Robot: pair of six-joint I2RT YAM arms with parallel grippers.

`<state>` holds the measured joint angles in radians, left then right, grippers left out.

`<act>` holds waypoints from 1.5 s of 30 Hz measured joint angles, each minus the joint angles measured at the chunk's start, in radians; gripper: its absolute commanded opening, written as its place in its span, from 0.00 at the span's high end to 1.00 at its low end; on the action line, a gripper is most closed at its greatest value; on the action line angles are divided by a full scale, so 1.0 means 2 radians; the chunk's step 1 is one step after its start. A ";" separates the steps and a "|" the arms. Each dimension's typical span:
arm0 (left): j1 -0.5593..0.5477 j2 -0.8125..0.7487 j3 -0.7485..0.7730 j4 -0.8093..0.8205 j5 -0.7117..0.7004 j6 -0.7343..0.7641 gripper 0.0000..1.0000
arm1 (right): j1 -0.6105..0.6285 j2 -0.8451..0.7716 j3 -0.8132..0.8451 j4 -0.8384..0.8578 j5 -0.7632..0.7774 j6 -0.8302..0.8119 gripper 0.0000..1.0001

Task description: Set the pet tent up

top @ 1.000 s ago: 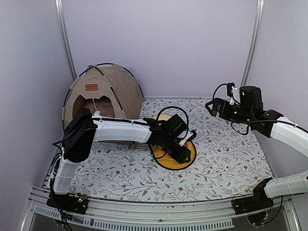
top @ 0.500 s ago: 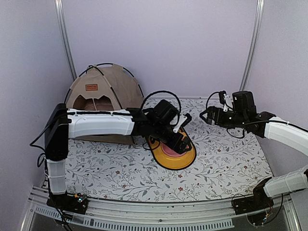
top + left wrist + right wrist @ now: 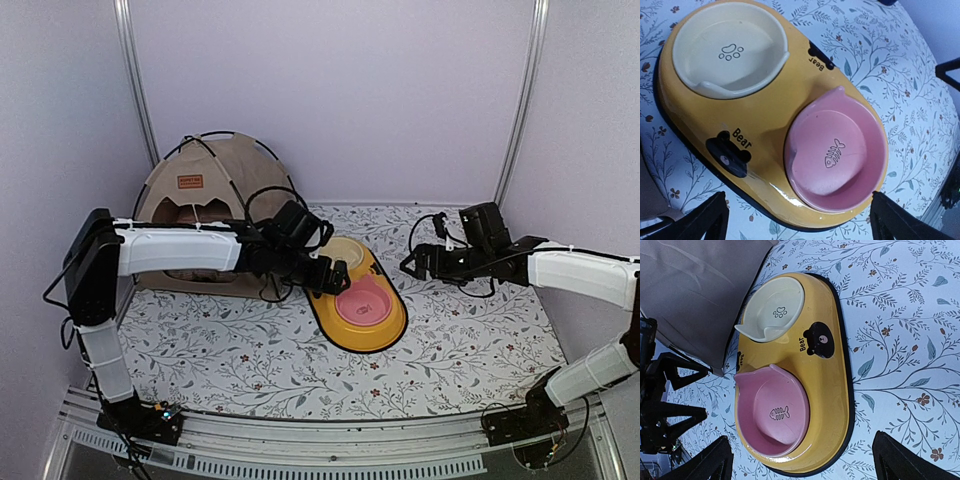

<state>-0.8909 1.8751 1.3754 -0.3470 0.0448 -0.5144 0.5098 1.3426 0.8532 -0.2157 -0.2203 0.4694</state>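
The tan pet tent [image 3: 228, 185] stands upright at the back left with its black crossed poles, brown label and arched doorway showing. Its fabric fills the top left of the right wrist view [image 3: 695, 285]. My left gripper [image 3: 335, 275] hovers open at the left edge of the yellow bowl stand [image 3: 385, 335], just in front of the tent, with nothing between its fingers [image 3: 705, 222]. My right gripper [image 3: 412, 265] hangs open to the right of the stand, also with nothing in it. Both wrist views look down on the stand [image 3: 765, 115] [image 3: 825, 380].
The bowl stand holds a cream bowl [image 3: 730, 50] and a pink bowl [image 3: 832, 150] and lies on the floral cloth [image 3: 470, 330] mid-table. Walls and metal posts [image 3: 135, 90] close in the back and sides. The left gripper [image 3: 665, 395] shows at the left edge of the right wrist view.
My left gripper has opened wide and drawn back left off the bowl stand toward the tent. The right arm has swung down and left toward the stand.
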 measured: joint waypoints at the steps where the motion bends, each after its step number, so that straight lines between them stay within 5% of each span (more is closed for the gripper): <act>1: 0.003 0.002 0.000 0.003 -0.009 -0.008 0.01 | 0.000 0.004 0.000 0.000 -0.001 0.000 0.01; 16: 0.015 0.128 0.078 0.013 -0.098 -0.080 0.01 | 0.000 0.014 0.000 0.000 -0.002 -0.013 0.01; 21: 0.025 0.175 0.156 -0.012 -0.123 -0.072 0.01 | 0.000 0.014 -0.015 0.005 -0.006 -0.016 0.01; 34: 0.051 0.311 0.360 -0.005 -0.022 -0.002 0.01 | 0.025 -0.017 -0.091 0.006 -0.026 -0.010 0.01; 45: 0.050 0.301 0.368 0.008 0.027 0.019 0.01 | 0.124 -0.020 -0.138 0.003 0.031 0.039 0.01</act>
<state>-0.7902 2.4775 2.1117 -0.3309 0.0986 -0.4763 0.7582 1.3025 0.5770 -0.2096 -0.1589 0.5476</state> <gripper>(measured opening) 0.993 0.989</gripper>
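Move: Standing obliquely ahead of the left hand, the yellow bowl stand has its middle about 8 cm forward, 5 cm right and 9 cm below. On it the cream bowl is some 16 cm ahead and 4 cm right of that hand, the pink bowl level with it and 7 cm right. The pet tent is roughly 20 cm ahead, 26 cm left. From the right hand, the stand's middle is about 9 cm ahead, 10 cm left, 12 cm down. Reaching forward about 15 cm with fingers wide open, the left hand sinks some 6 cm towards the stand's far left side, then travels right about 8 cm, pushing the stand's far end rightward, and starts to rise. The right hand nearly waits, then goes back about 11 cm and down 9 towards the table by the stand's near right end, open, tipping steeper. ##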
